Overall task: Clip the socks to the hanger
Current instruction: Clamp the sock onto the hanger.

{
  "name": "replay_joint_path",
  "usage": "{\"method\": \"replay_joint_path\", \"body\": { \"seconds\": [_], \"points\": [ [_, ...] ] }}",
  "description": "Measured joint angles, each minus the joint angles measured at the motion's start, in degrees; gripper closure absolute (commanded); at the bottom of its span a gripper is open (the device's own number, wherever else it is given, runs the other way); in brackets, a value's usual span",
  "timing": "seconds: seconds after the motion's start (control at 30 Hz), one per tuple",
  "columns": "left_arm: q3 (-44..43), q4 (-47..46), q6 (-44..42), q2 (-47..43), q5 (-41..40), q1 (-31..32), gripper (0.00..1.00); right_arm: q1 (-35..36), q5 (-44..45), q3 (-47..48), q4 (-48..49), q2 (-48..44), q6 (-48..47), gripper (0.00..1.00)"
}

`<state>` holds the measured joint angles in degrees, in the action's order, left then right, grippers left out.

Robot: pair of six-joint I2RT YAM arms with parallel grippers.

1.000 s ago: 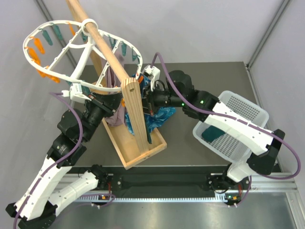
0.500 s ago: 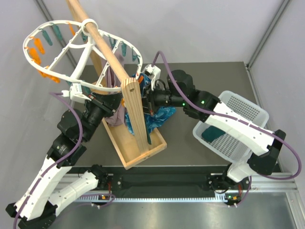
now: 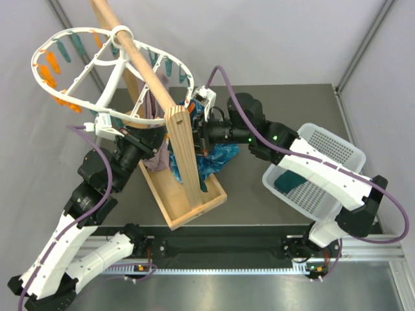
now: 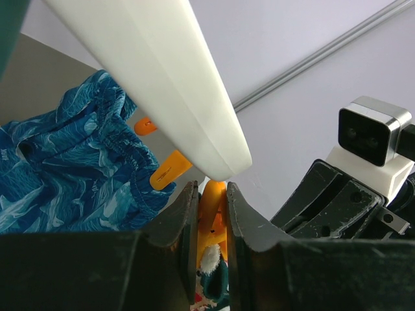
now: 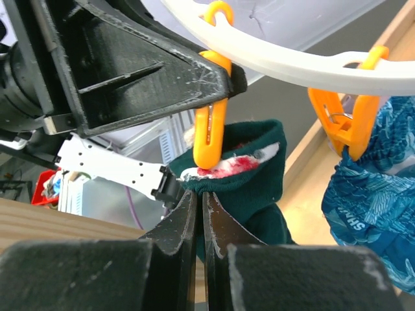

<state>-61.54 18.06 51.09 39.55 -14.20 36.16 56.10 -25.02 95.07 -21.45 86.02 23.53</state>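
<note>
The hanger point(image 3: 84, 107), a white oval ring with teal and orange pegs, hangs tilted from a pole. My left gripper point(image 4: 212, 191) is shut on an orange peg point(image 4: 212, 207) under the hanger rim point(image 4: 162, 84). Right below, my right gripper point(image 5: 201, 194) is shut on a dark teal sock point(image 5: 256, 175), pinching the fabric under its white and red cuff. The peg's lower tip point(image 5: 209, 139) rests on that cuff. Another dark teal sock point(image 3: 292, 181) lies in the basket.
A wooden pole point(image 3: 139, 61) on a wooden post and tray-like base point(image 3: 188, 201) carries the hanger. A bright blue cloth point(image 5: 369, 214) hangs from a neighbouring orange peg point(image 5: 347, 123); a mauve cloth point(image 3: 155, 152) hangs behind the post. A white basket point(image 3: 324, 168) stands on the right.
The right wrist has crept slightly up and left toward the hanger rim. Both grips are unchanged.
</note>
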Motion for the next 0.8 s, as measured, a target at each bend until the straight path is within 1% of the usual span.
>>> {"method": "replay_joint_path", "body": {
  "seconds": [0.27,0.37,0.43,0.53,0.57,0.67,0.7,0.8],
  "points": [
    [0.0,0.0,0.0,0.0,0.0,0.0,1.0,0.0,-1.7,1.4,1.2,1.5,1.0,1.0],
    [0.0,0.0,-0.1,0.0,0.0,0.0,0.96,0.0,-2.1,1.4,1.7,2.1,1.2,1.0],
    [0.0,0.0,-0.1,0.0,0.0,0.0,0.9,0.0,-2.1,1.4,1.8,2.5,1.2,1.0],
    [0.0,0.0,-0.2,-0.2,0.0,0.0,0.7,0.0,-2.3,1.4,2.2,3.0,1.5,1.0],
    [0.1,0.1,-0.3,-0.3,-0.1,0.0,0.56,0.0,-2.3,1.4,2.3,3.1,1.7,1.0],
    [0.3,0.3,-0.3,-0.9,-0.2,0.0,0.42,0.0,-2.1,1.4,3.4,3.3,2.1,1.0],
    [0.3,0.4,-0.3,-1.1,-0.2,0.0,0.36,0.0,-1.9,1.4,3.7,3.3,2.1,0.98],
    [0.3,0.5,-0.3,-1.7,-0.2,0.0,0.29,0.0,-1.1,1.4,4.0,3.4,2.3,0.96]
  ]
}}
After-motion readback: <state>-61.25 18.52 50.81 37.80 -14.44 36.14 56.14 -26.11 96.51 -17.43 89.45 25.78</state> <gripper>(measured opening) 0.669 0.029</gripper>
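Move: The left hand has the orange clip squeezed in its fingertips. The cuff of the green sock it is meant for lies about 5 cm below and 3 cm to the right of that hand, level with it fore and aft. From the right hand, which pinches the sock, the clip hangs straight above and beyond the tips, about 3 cm left and 4 cm up; the next orange clip is some 6 cm ahead and 1 cm right, 3 cm up, with the blue cloth 8 cm ahead, 2 cm right and 6 cm down. The right hand, fingers still pinching the green sock, eases about 2 cm to the left and ends slightly forward, carrying the cuff farther in under the orange clip, while the left hand at first holds the clip dead still. Then the left fingers spread wide, let go of the clip's handles and begin to draw back and a little left, about 1 cm, while the right hand keeps the cuff up at the clip. ##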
